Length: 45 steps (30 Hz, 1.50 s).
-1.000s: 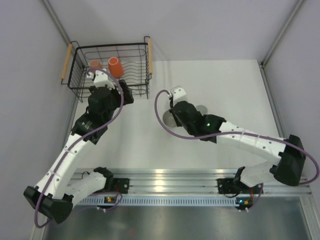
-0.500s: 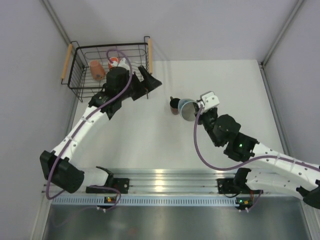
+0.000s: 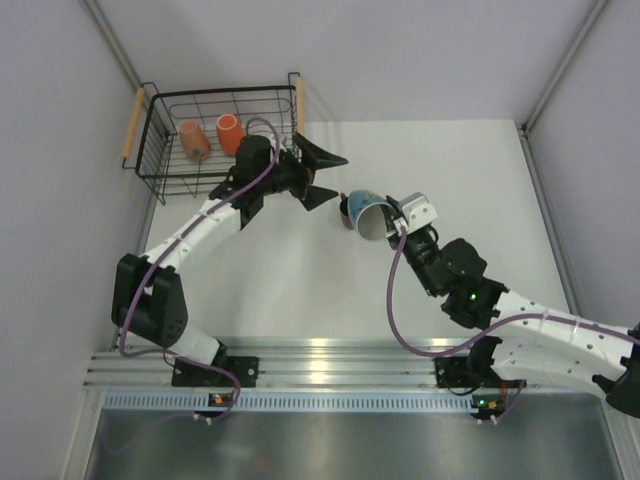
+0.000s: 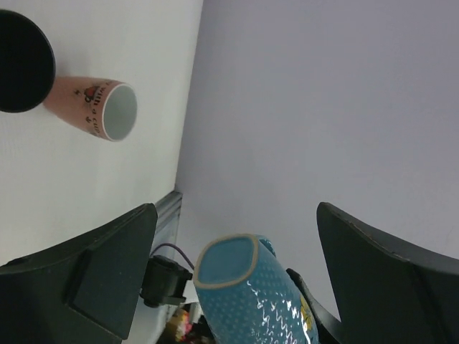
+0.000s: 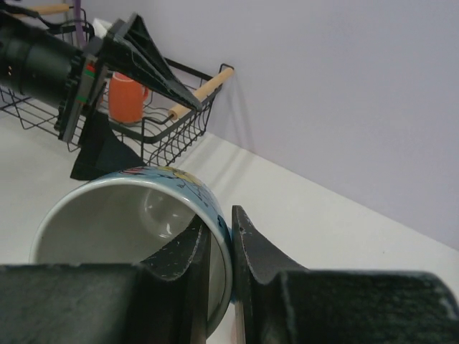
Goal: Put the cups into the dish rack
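My right gripper [image 5: 221, 236] is shut on the rim of the light blue cup [image 5: 136, 215], one finger inside and one outside, holding it tilted above the table [image 3: 368, 215]. My left gripper [image 3: 325, 176] stands open just left of that cup, whose base [image 4: 254, 294] shows between its fingers [image 4: 107, 272] without touching them. The black wire dish rack [image 3: 160, 110] at the back left holds an orange cup [image 3: 230, 133] and a salmon-pink cup [image 3: 193, 140]. A dark cup [image 3: 346, 211] stands partly hidden behind the blue one. Another pink cup [image 4: 97, 107] stands upright on the table.
The rack's wooden handles [image 3: 298, 105] stick up at its sides, the right one close to my left arm. Grey walls close in the table at the back and both sides. A dark round shape [image 4: 21, 61] sits beside the standing pink cup.
My left arm has swung right from the rack to the blue cup. My right arm has lifted the blue cup.
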Each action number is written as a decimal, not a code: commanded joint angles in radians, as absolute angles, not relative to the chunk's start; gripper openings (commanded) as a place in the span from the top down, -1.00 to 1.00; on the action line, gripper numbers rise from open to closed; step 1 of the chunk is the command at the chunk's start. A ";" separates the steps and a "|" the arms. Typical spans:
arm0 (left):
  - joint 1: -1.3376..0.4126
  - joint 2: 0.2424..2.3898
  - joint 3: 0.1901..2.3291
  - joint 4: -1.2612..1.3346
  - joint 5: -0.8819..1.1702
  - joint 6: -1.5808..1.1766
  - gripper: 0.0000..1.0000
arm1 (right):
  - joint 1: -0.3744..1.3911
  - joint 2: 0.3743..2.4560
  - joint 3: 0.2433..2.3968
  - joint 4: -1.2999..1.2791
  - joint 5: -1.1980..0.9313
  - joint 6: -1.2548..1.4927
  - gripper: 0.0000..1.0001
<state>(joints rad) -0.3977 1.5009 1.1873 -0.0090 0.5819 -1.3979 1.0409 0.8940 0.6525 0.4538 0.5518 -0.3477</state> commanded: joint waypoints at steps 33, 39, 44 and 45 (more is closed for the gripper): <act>-0.517 1.457 1.003 0.357 0.769 -1.881 -0.97 | 1.063 0.988 0.742 0.675 0.494 -0.431 1.00; -0.523 1.419 0.939 0.357 0.764 -1.878 -0.97 | 1.065 1.002 0.770 0.669 0.508 -0.463 1.00; -0.549 1.430 0.937 0.357 0.773 -1.876 -0.97 | 1.063 1.031 0.790 0.673 0.514 -0.474 1.00; -0.555 1.431 0.943 0.357 0.773 -1.875 -0.97 | 1.065 1.040 0.792 0.673 0.511 -0.469 1.00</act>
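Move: The blue cup I aim at hangs from my right hand. From my left hand its middle lies about 8 cm back, 8 cm right and 2 cm lower; from my right hand it is some 5 cm left, level ahead and 1 cm lower. The dark cup stands about 4 cm back, 5 cm right and 16 cm below my left hand; the pink cup about 7 cm back, 18 cm right and as far below. I bring my wide-open left hand around the blue cup's base end: first a dip of nearly 3 cm that I soon undo, then back about 7 cm and right about 4, the wrist turning some 25 degrees so the fingers point lower. My right hand keeps its pinch on the cup wall and carries the cup about 3 cm left to meet it. ##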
